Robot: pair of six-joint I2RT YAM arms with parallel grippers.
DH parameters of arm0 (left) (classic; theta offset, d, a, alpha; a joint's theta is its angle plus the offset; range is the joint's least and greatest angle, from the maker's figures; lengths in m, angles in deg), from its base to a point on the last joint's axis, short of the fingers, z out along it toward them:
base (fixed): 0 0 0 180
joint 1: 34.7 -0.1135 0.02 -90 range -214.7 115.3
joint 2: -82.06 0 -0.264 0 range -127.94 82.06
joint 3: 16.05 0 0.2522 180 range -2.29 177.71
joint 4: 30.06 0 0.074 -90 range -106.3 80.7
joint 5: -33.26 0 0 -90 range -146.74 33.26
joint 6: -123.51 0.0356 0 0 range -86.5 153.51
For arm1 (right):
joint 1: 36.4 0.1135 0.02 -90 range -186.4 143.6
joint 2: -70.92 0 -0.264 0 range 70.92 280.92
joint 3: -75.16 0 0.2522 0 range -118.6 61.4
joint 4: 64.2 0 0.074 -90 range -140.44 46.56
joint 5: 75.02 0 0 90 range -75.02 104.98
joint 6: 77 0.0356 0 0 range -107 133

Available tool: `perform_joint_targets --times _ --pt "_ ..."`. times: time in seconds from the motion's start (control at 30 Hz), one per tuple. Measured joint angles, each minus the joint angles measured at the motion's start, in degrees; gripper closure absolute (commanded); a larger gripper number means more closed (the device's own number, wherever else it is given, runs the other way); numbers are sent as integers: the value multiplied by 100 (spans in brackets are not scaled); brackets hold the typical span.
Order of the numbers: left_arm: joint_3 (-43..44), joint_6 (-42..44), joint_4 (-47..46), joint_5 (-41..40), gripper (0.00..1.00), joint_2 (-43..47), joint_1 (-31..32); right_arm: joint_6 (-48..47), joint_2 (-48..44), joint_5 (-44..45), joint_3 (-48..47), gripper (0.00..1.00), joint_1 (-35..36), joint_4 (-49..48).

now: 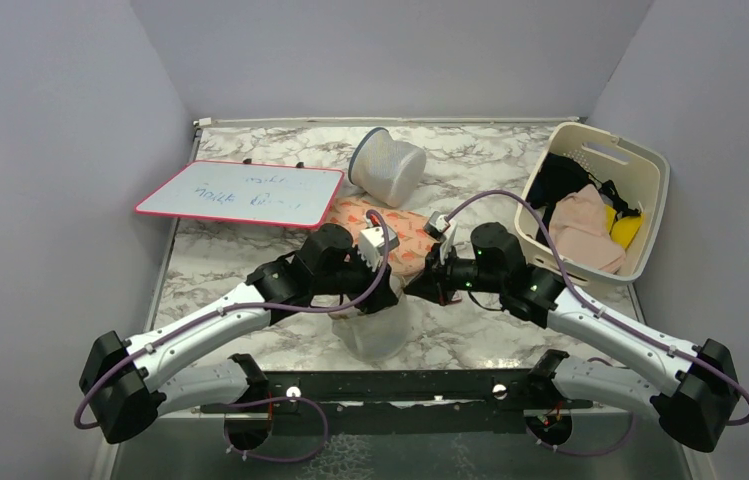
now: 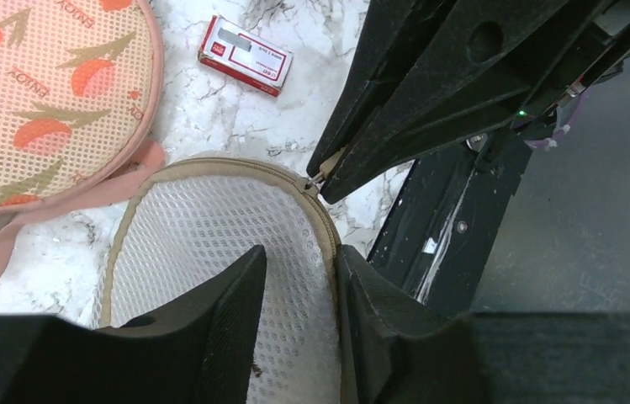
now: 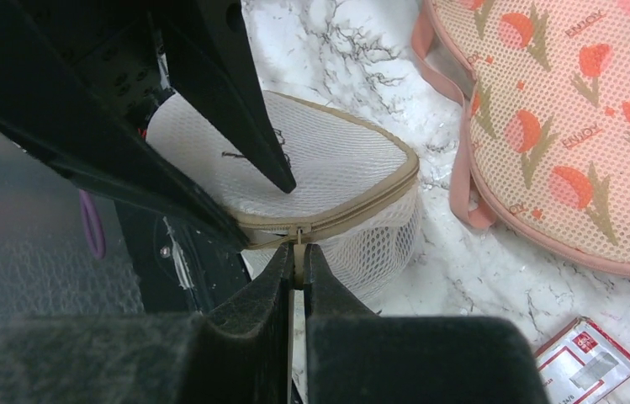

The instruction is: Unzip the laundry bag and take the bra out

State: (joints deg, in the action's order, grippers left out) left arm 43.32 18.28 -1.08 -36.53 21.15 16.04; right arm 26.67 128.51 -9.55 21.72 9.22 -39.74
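The laundry bag (image 1: 375, 330) is a small cream-white mesh bag with a beige zip band, at the table's near edge between my two arms. In the left wrist view my left gripper (image 2: 299, 286) straddles the bag (image 2: 210, 227) rim, one finger on the mesh face and one outside the zip band, closing on the edge. In the right wrist view my right gripper (image 3: 297, 261) is shut on the beige zipper pull (image 3: 298, 246) at the bag (image 3: 336, 160) side. The zip looks closed along the part that shows. The bra is hidden.
A pink mesh bag with tulip prints (image 1: 400, 235) lies just behind the laundry bag. A small red-and-white box (image 3: 585, 362) lies beside it. A whiteboard (image 1: 240, 192), a grey-white mesh cylinder (image 1: 387, 165) and a cream basket (image 1: 650, 170) of clothes stand farther back.
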Motion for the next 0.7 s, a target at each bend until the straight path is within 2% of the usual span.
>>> perform_joint_targets --times 0.03,0.1,0.17,0.43,0.7 --pt "0 -15 -2 0 79 -22 0 0 0 -9 0 99 0 -2" --pt "0 -44 -2 0 93 -57 0 0 0 -22 0 99 0 0" --pt "11 -28 0 2 99 -105 0 -2 0 -20 0 99 0 2" --pt "175 369 46 -4 100 -175 0 170 4 129 46 99 0 20" --pt "175 732 142 -35 100 273 0 369 216 321 48 99 -284 173"
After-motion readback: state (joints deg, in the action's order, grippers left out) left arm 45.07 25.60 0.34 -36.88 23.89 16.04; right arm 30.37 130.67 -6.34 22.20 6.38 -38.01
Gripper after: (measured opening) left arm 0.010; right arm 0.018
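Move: The laundry bag's zipped lid edge already sits between the half-open left fingers, about 1 cm below their hand point. The zip pull, held shut in the right gripper, is some 4 cm to the left gripper's right and 1 cm ahead. From the right gripper, the rim's far curve lies about 5 cm ahead and 2 cm left, and the small red-white box 6 cm ahead, 8 cm right and 14 cm below. Close the left gripper on the lid edge, dipping slightly, then raise that pinched edge about 2.5 cm from its lowest point. As it begins to rise, keep the right fingers shut on the zip pull and draw it down some 2 cm while going forward and to the right about 1.5 cm each, away from the left gripper, along the rim. ##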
